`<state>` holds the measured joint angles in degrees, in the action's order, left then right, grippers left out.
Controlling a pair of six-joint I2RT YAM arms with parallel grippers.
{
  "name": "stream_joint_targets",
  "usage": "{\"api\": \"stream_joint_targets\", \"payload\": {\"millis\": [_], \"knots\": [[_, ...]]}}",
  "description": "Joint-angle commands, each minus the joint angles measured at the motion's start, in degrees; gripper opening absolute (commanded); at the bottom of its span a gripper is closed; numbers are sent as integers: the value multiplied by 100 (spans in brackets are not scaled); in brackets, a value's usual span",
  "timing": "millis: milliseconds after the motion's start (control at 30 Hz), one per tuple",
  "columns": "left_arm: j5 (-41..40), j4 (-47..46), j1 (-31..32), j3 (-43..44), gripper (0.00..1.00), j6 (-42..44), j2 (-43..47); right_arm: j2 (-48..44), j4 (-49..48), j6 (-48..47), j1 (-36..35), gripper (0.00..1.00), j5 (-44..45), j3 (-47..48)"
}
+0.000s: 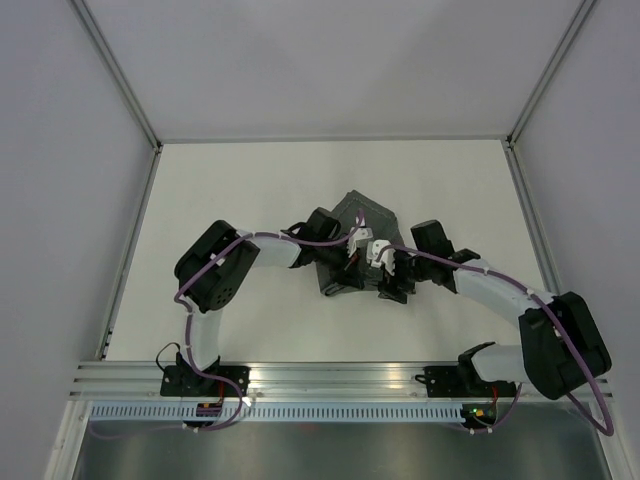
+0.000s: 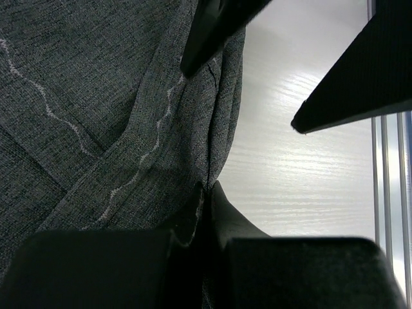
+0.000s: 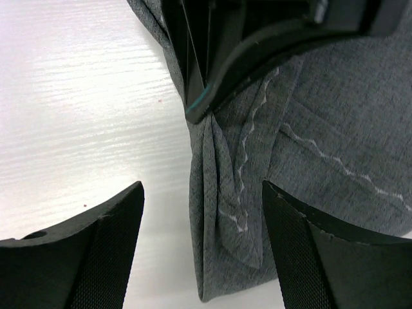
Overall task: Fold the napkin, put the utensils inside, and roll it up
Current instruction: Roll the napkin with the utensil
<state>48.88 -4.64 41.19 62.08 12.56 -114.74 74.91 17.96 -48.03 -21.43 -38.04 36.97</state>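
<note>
The dark grey napkin [image 1: 366,213] lies bunched into folds mid-table, with both grippers meeting over its near part. My left gripper [image 2: 207,190] is shut on a folded edge of the napkin [image 2: 96,96], whose pale stitched line runs beside the jaws. My right gripper [image 3: 203,190] is open and straddles the rolled end of the napkin [image 3: 225,219] without pinching it. The left gripper [image 3: 225,58] shows just beyond it in the right wrist view. Two right fingers [image 2: 360,90] cross the left wrist view. The utensils are hidden.
The white table [image 1: 250,190] is bounded by grey walls at the back and sides. An aluminium rail [image 1: 330,375] with both arm bases runs along the near edge. The arms [image 1: 215,270] [image 1: 560,340] bow outward on either side of the cloth.
</note>
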Motion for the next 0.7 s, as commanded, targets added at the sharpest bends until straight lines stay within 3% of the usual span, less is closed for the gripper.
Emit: {"api": "stream_joint_targets", "payload": {"millis": [0,400,667], "knots": [[192,605,12,-100,2,-166,-356,67,-723,-136,-291,80,402,-67],[323,596,-67,-74,2,-175,-409,700,-1127,-110,-924,76,983,-120],[297,500,-94,-109,3,-359,-409,989,-979,31,-986,51,1088,20]]}}
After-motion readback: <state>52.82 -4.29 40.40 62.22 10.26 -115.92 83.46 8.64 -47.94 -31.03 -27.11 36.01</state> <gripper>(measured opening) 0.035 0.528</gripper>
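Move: The right hand's target, the free stretch of the napkin's rolled edge, lies about 4 cm below it and 2 cm to its left, level fore and aft. The left fingertips pinching the roll are some 7 cm to the right hand's left and 4 cm lower. The unrolled napkin's middle lies about 12 cm ahead, 5 cm left and 5 cm below. From the left hand the target stretch is about 5 cm to the right, level fore and aft and in height. Down and to its left, the right hand sinks about 4 cm onto the roll beside the left fingertips, pointing its fingers slightly more steeply. Once low it closes its wide-open fingers by about a third, straddling the roll without shutting on it. The left hand keeps its pinch, easing back just under 1 cm and tipping slightly. ##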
